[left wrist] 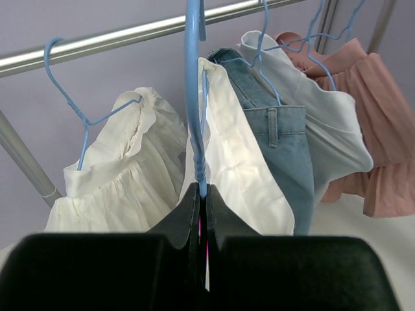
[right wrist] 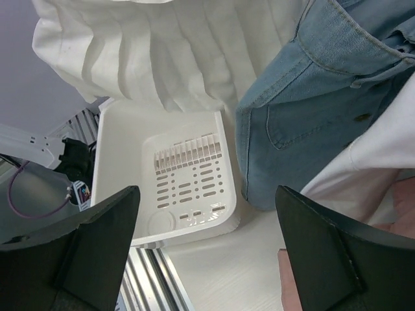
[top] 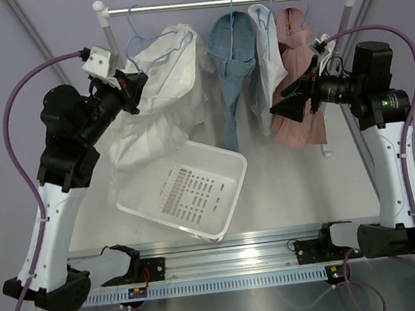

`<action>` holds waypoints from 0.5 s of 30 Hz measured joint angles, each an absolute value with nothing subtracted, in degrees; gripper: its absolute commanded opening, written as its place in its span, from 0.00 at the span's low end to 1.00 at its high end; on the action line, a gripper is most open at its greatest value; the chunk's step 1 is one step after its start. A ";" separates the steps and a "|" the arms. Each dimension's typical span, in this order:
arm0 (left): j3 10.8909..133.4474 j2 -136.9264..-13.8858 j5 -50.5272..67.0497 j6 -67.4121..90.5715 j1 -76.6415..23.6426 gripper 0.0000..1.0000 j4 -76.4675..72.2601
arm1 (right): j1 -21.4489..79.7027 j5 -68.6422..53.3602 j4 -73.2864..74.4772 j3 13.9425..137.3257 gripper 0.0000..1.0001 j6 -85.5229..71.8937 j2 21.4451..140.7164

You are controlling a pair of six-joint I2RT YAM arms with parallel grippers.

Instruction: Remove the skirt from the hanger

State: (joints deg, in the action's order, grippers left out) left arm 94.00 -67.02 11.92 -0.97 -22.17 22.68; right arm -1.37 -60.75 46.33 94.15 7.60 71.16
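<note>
A white skirt (top: pixel 158 101) hangs from a blue hanger (left wrist: pixel 194 78), pulled off toward the left end of the rail (top: pixel 227 1). My left gripper (top: pixel 141 80) is shut on that hanger's twisted neck (left wrist: pixel 202 170), and the white cloth (left wrist: pixel 237 155) drapes just beyond my jaws. My right gripper (top: pixel 281 108) stands open and holds nothing. It sits in front of the hanging clothes on the right and looks down at the white skirt's hem (right wrist: pixel 162 52). Between its fingertips (right wrist: pixel 207 189) the basket, the table and part of the denim skirt show.
A second white garment (left wrist: pixel 117 175) hangs on its own blue hanger at the rail's left. A denim skirt (top: pixel 231 70), a pale shirt (top: pixel 266 44) and a pink skirt (top: pixel 298 92) hang to the right. A white slotted basket (top: pixel 238 182) lies on the table below.
</note>
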 measured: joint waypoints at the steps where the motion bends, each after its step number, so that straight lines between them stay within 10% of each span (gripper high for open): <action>1: 94.00 -65.91 12.27 -0.95 -22.17 0.00 23.16 | -1.21 -60.84 46.44 95.11 0.95 7.11 71.92; 15: 96.99 -60.90 25.67 12.99 -23.03 0.00 19.51 | -1.15 -64.53 39.94 120.18 0.95 -9.30 79.37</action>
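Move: The free end of the white skirt's waistband, on the hanger that the left fingers already grip, lies about 15 cm ahead of the left hand and 10 to its right. From the right hand it is some 19 cm ahead, 21 left and 8 above. Counted from the right hand, the hanging jeans are about 24 ahead, 9 left and 12 lower, and the basket is level fore and aft, 27 left and 37 below. The white skirt, still on its blue hanger, is drawn back from the rail and lifted by the left hand, roughly 9 cm back and 6 up, easing slightly right late on as the wrist turns some 15 degrees clockwise and rolls its left side down, grip kept. The empty right hand climbs about 13 cm, almost straight up, fingers staying wide open and tipping upward. ##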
